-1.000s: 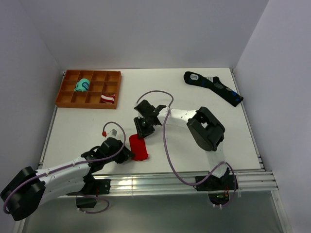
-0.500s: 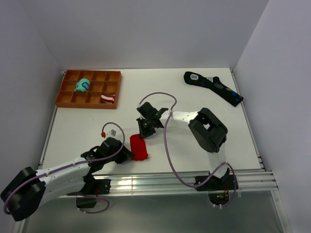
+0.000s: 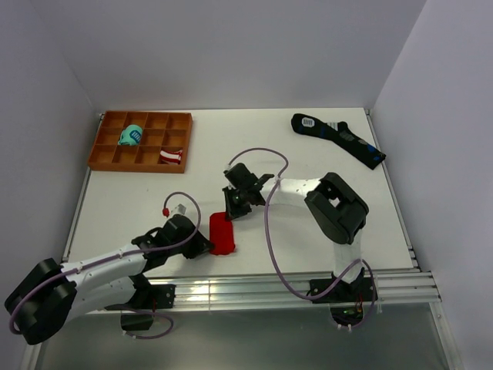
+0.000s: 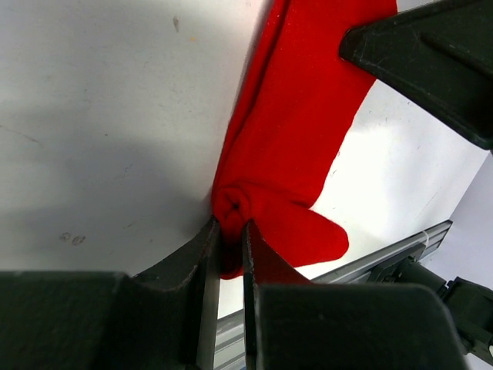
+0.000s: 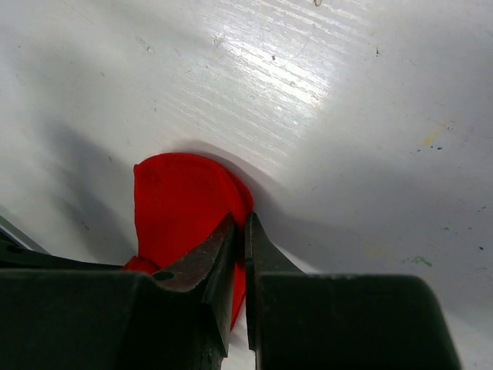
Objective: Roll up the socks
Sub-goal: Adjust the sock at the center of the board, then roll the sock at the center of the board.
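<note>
The socks (image 3: 222,233) are a bright red strip lying on the white table near its front edge. My left gripper (image 3: 202,243) comes in from the left and is shut on a rolled fold at their near end. In the left wrist view the fingers pinch that red fold (image 4: 231,208), and the socks (image 4: 300,100) stretch away up and to the right. My right gripper (image 3: 229,212) sits at their far end, pointing down. In the right wrist view its jaws (image 5: 240,223) are shut, with the thin rounded edge of the socks (image 5: 181,204) caught between them.
An orange compartment tray (image 3: 142,114) at the back left holds a teal bundle (image 3: 131,136) and a red-and-white striped bundle (image 3: 171,156). Long black socks (image 3: 339,139) lie at the back right. A metal rail (image 3: 293,289) runs along the near edge. Walls enclose the table.
My right gripper has closed from open and shifted slightly right and nearer, onto the far edge of the socks. The left gripper has kept its grip, and the socks moved a little right.
</note>
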{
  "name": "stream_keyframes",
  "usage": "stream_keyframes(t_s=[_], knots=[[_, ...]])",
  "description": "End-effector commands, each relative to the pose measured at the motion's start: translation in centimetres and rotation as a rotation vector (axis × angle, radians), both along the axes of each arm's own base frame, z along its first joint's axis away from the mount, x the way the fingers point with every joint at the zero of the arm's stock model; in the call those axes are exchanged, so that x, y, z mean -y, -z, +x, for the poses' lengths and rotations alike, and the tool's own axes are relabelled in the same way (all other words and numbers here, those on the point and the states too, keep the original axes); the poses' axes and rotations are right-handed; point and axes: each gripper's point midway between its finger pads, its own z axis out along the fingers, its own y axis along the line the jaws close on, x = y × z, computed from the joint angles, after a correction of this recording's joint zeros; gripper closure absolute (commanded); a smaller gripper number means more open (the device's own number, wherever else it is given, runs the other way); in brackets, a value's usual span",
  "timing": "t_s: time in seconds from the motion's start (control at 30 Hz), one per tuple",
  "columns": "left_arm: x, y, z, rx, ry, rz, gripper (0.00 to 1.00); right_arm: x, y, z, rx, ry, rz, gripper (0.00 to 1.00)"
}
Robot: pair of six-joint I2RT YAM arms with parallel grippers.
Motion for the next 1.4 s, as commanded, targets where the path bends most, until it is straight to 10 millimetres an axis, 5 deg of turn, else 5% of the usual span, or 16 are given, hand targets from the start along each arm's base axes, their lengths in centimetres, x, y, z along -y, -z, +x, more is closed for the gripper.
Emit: stream_keyframes(t_s=[0.0, 0.23, 0.47, 0.93, 1.13, 1.37], knots=[[-3.6, 3.9, -2.8, -0.128, 0.026, 0.201, 1.0, 2.4, 1.3, 0.7, 0.035, 0.037, -0.07, 0.87], [-3.3, 4.8, -3.4, -0.193, 0.052, 0.222, 1.0, 2.4, 1.0, 0.8, 0.063, 0.041, -0.047, 0.64], [-3.1, 5.9, -4.4, -0.273, 0.074, 0.225, 1.0, 2.5, 0.1, 1.2, 0.107, 0.054, -0.025, 0.53], [-4.0, 5.7, -4.2, -0.301, 0.078, 0.277, 1.0, 4.0, -6.8, 3.1, 0.338, 0.103, 0.155, 0.41], [-4.3, 5.6, -4.2, -0.322, 0.093, 0.318, 1.0, 3.7, -11.3, -0.5, 0.447, 0.05, 0.411, 0.4], [-3.9, 5.5, -4.3, -0.352, 0.115, 0.321, 1.0, 2.2, -10.7, -6.5, 0.527, -0.077, 0.531, 0.41]])
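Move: Both hands are low at the folded red sock. The left pinches its near left corner, so the sock's middle lies about 5 cm ahead and 3 cm to the right, some 1 cm lower. The right has the far right corner between its fingertips: from it the middle lies about 5 cm back and 2 cm to the left, some 1 cm lower. The striped sock in the wooden tray is roughly 19 cm ahead of the right hand and 18 cm to its left. Rightward and low, the left hand draws the pinched near corner of the red sock about 2 cm, then holds there, its grip unchanged. The right fingers open around the far corner and let go; that hand moves some 5 cm to the right, then rises about 9 cm while swinging back, its fingers tilting up towards forward-left by roughly 35 degrees. ##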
